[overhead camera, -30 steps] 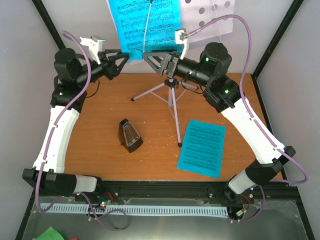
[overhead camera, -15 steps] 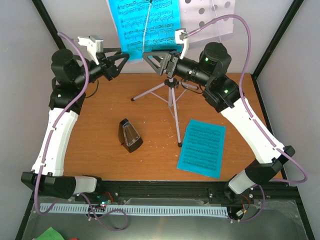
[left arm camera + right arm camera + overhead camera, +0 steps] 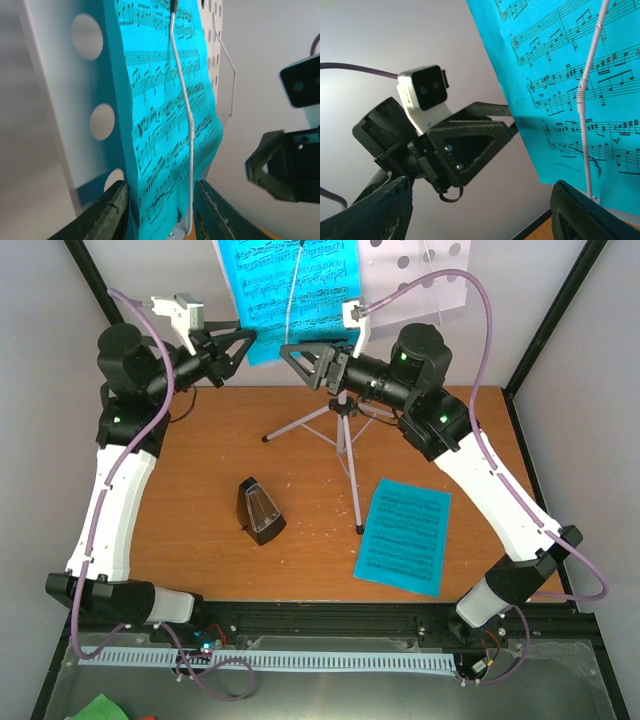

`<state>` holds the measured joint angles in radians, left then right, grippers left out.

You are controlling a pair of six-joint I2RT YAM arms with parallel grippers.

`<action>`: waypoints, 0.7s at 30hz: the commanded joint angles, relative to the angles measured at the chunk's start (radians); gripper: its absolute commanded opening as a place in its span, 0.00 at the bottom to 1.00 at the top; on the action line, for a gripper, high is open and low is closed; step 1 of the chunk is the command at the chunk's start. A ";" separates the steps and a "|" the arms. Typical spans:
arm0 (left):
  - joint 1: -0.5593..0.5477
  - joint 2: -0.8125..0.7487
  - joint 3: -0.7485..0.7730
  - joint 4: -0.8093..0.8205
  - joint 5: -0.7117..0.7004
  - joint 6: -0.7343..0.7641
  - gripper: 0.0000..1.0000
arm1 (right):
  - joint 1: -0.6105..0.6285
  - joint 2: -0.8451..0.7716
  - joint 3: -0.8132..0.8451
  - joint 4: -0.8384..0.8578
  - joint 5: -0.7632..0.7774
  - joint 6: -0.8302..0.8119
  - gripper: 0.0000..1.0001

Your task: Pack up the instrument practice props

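The grey music stand stands at the back on its tripod (image 3: 345,430), with its perforated tray (image 3: 415,270) at the top. A cyan sheet-music page (image 3: 285,290) rests on the tray under a white wire clip (image 3: 187,115). My left gripper (image 3: 235,345) is at this page's lower left corner; in the left wrist view its jaws (image 3: 160,187) straddle the page's left edge and stand apart. My right gripper (image 3: 305,355) hangs wide open just right of it, holding nothing (image 3: 481,182). A second cyan page (image 3: 403,535) lies flat on the table. The black metronome (image 3: 260,510) stands left of centre.
The wooden table (image 3: 200,480) is boxed in by white walls and black frame posts (image 3: 555,310). Both grippers hang close together in front of the tray. Purple cables (image 3: 470,300) loop over each arm. A black rail (image 3: 330,620) runs along the near edge.
The left gripper has risen and moved onto the lower corner of the page on the stand, its jaws narrowing. The right gripper barely moved, still open.
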<state>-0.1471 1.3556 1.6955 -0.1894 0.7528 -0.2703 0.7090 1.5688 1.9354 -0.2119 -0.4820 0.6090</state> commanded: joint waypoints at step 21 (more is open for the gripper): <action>-0.005 0.131 0.189 0.015 0.097 -0.031 0.10 | -0.004 0.253 0.483 -0.161 0.121 -0.057 0.72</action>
<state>-0.1471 1.4879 1.8416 -0.1879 0.8173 -0.2874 0.7078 1.7809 2.3238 -0.3149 -0.3878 0.5606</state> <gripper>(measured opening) 0.171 0.732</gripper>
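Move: The blue music sheet's left edge is almost at the left fingers: about 2 cm ahead, 1 cm right and 1 cm up. The perforated board stands some 6 cm ahead of that hand, level with it sideways. From the right hand, the wire clip's middle is roughly 6 cm ahead, 1 cm right and 5 cm above. The sheet's left edge lies about 6 cm left of the right hand, 4 cm ahead and 1 cm up. The left hand eases forward about 2 cm and slightly right, rising a little before settling partly back, and its half-open fingers close from either side on the blue sheet's left edge, pinching it by the end. Meanwhile the right hand, fingers kept wide open, first edges forward, then climbs about 5 cm while still going forward to some 3 cm in all, up along the sheet's front towards the wire clip, its fingers tilting up and swinging slightly clockwise. ##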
